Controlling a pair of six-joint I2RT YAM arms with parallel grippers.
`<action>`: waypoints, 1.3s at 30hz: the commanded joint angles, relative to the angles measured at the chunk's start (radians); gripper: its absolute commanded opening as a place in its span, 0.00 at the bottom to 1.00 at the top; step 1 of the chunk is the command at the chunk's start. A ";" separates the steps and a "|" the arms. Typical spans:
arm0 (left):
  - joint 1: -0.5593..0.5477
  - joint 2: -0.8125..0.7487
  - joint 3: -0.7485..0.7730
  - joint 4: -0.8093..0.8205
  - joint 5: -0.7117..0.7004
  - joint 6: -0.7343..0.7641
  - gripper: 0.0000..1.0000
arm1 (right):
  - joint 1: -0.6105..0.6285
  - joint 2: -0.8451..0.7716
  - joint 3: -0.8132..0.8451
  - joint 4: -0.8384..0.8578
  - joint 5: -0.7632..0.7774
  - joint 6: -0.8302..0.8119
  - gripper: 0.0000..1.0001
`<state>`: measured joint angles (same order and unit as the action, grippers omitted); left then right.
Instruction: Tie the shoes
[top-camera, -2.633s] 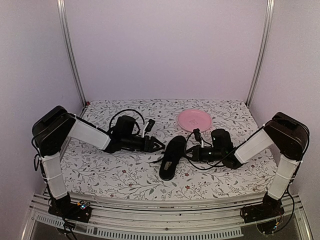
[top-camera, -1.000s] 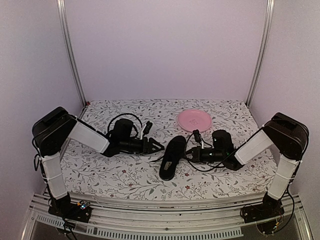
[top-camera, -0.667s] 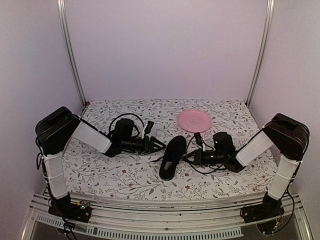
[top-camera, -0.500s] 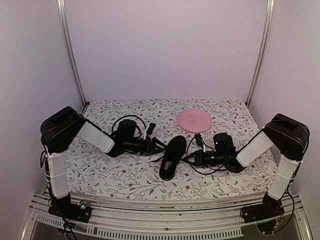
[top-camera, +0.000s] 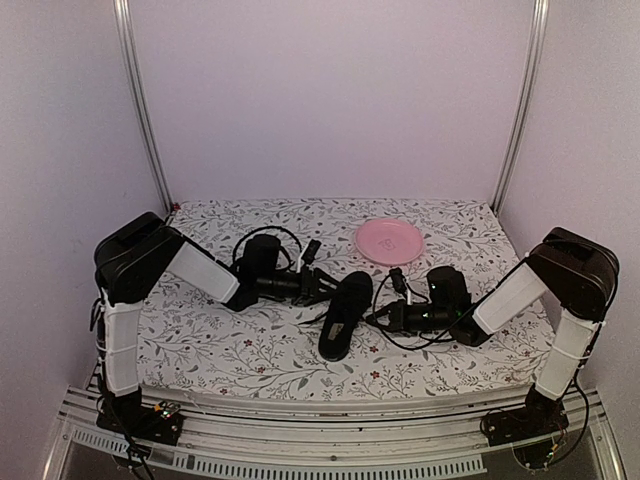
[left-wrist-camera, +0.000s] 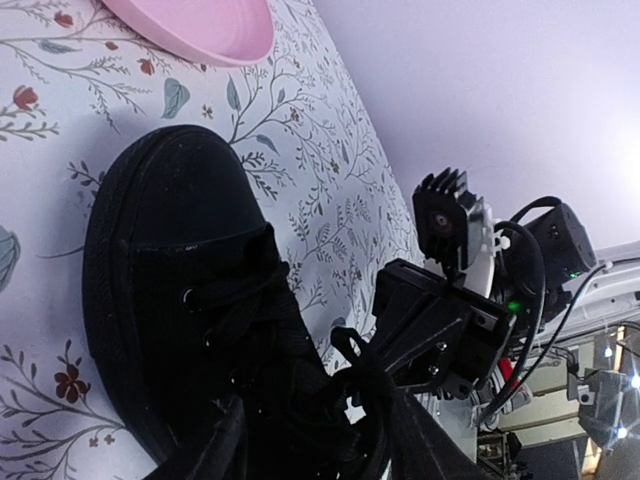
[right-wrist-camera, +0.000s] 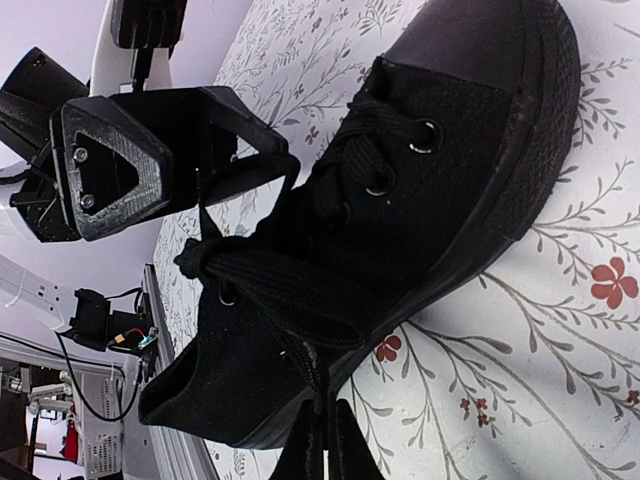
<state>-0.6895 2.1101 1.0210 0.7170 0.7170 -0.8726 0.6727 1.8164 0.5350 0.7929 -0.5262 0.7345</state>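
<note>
The black shoe (top-camera: 344, 314) lies mid-table with its toe toward the back. It also shows in the left wrist view (left-wrist-camera: 180, 290) and the right wrist view (right-wrist-camera: 420, 200). My left gripper (top-camera: 326, 287) reaches the shoe's left side at the laces. Its jaws stand apart (left-wrist-camera: 315, 450), with a lace loop (left-wrist-camera: 378, 368) between them. My right gripper (top-camera: 379, 318) is on the shoe's right side, shut (right-wrist-camera: 325, 445) on a thin black lace (right-wrist-camera: 312, 375) pulled out from the knot. Each gripper appears in the other's wrist view: the right gripper (left-wrist-camera: 440, 325) and the left gripper (right-wrist-camera: 140, 150).
A pink plate (top-camera: 389, 240) sits behind the shoe at the back right, and its rim (left-wrist-camera: 215, 45) shows in the left wrist view. Black cables loop over both wrists. The floral cloth (top-camera: 250, 350) covers the table, with white walls on three sides.
My left arm has swung right and brought its gripper up against the shoe's laces, jaws slightly narrower. The right gripper has drifted a little toward the near edge, still holding the lace.
</note>
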 joint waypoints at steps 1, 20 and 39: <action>-0.017 0.031 0.032 0.027 0.031 -0.014 0.44 | -0.005 -0.018 -0.014 0.010 0.001 0.004 0.03; -0.036 0.052 0.037 0.072 0.043 -0.041 0.06 | -0.004 -0.036 -0.038 -0.002 0.019 0.009 0.03; -0.036 0.034 0.008 0.087 0.029 -0.034 0.00 | -0.062 -0.072 0.058 -0.060 0.024 -0.144 0.56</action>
<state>-0.7136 2.1452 1.0416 0.7742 0.7486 -0.9146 0.6147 1.6852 0.5278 0.7467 -0.4789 0.6472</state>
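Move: The black lace loop stands just between the left hand's open fingers, its middle about 1 cm to their right and 1 cm back. The knot is some 2 cm back, 2 cm right and 2 cm below that hand. From the right hand, which already holds a lace strand, the knot lies about 4 cm ahead, 5 cm left and slightly higher. The toe cap is some 9 cm ahead and 4 cm left of the right hand. The left fingers close from half open to shut, pinching the lace loop, as that hand eases about 1.5 cm right and 1 cm back. The right hand keeps its pinch on the strand, drawing it slowly about 1 cm back, down and right, away from the knot. It then opens, lets go, and quickly rises some 4.5 cm, swinging right and then forward. ##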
